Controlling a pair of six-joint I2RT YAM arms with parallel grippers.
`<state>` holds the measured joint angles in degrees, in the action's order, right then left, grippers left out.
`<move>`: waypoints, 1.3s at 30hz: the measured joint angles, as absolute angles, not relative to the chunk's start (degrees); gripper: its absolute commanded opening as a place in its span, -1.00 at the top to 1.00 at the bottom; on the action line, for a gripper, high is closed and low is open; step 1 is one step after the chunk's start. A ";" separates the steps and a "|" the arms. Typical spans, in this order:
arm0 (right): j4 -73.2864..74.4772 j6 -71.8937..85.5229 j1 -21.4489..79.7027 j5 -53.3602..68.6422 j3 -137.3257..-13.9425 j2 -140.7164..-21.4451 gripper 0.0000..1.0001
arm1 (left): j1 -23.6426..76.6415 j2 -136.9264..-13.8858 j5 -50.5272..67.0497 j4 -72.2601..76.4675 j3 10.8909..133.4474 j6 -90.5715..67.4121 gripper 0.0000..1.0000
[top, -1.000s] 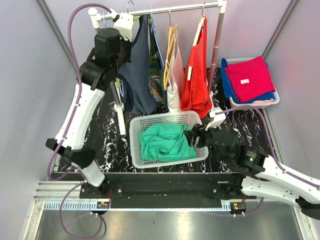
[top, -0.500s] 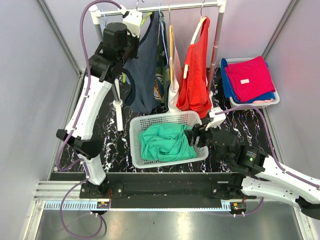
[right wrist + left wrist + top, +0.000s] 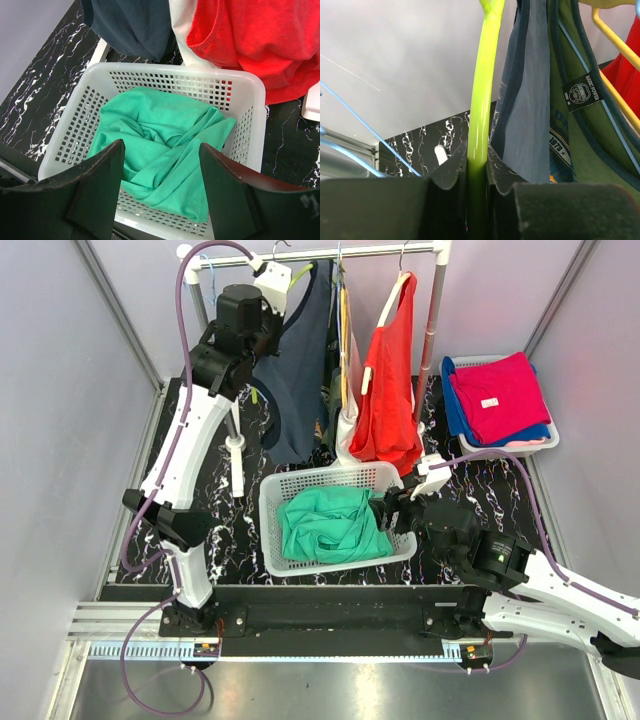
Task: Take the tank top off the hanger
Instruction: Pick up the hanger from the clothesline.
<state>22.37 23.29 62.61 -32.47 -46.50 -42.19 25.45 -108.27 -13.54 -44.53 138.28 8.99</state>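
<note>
A navy tank top (image 3: 298,370) hangs on a lime green hanger (image 3: 482,100) at the left end of the clothes rail (image 3: 350,254). My left gripper (image 3: 272,285) is up by the rail, shut on the hanger's arm; in the left wrist view the green bar runs straight between the fingers of the left gripper (image 3: 477,160), with the navy fabric (image 3: 530,110) just to its right. My right gripper (image 3: 385,512) hovers open over the white basket (image 3: 335,478), and the right gripper (image 3: 160,150) holds nothing.
A green garment (image 3: 165,145) lies crumpled in the white basket. A red top (image 3: 390,390), a yellow hanger (image 3: 345,310) and an olive printed garment (image 3: 570,130) hang beside the navy one. A second basket (image 3: 510,448) with pink and blue clothes stands at the back right.
My left arm has shifted right along the rail with the lime hanger, swinging the navy tank top to the right. The right arm has stayed put.
</note>
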 measured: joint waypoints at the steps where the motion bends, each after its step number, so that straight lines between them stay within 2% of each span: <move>1: 22.37 23.31 62.61 -32.47 -46.50 -42.19 -0.41 | 25.43 -108.16 -13.54 -44.53 138.21 9.02 1.00; 6: 22.39 23.77 62.61 -32.42 -46.50 -42.00 -0.41 | 25.43 -103.63 -13.50 -44.71 133.29 8.95 1.00; 18: 22.39 24.49 62.61 -31.97 -46.50 -41.25 -0.40 | 30.63 -82.89 -14.17 -49.95 123.96 8.80 1.00; 31: 23.09 25.34 62.61 -31.90 -46.50 -38.22 -0.41 | 31.55 -84.44 -16.97 -49.78 120.49 9.02 1.00; 39: 23.49 25.32 62.61 -31.94 -46.50 -38.28 -0.41 | 32.10 -76.42 -17.15 -50.48 114.02 10.13 1.00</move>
<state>23.49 25.32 62.61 -31.94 -46.50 -38.28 32.10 -76.42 -17.15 -50.48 114.02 10.13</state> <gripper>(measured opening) 0.702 0.158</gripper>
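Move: The left gripper already pinches the lime hanger, with its hook still at the clothesline about 10 cm ahead and 10 cm above. The navy tank top hangs from the hanger, its middle some 18 cm below the gripper, 3 cm ahead and 5 cm right. Beside it the olive tank top hangs about 11 cm right, 3 cm ahead and 15 cm lower. From the right gripper, the hook lies roughly 40 cm ahead, 22 cm left and 28 cm higher. Keep the left gripper shut on the lime hanger and pull it quickly back from the clothesline by about 15 cm, rising some 6 cm and drifting slightly left. Dip it about 3.5 cm with a short 2 cm swing forward, then draw back again and a little left, the wrist hardly turning. ##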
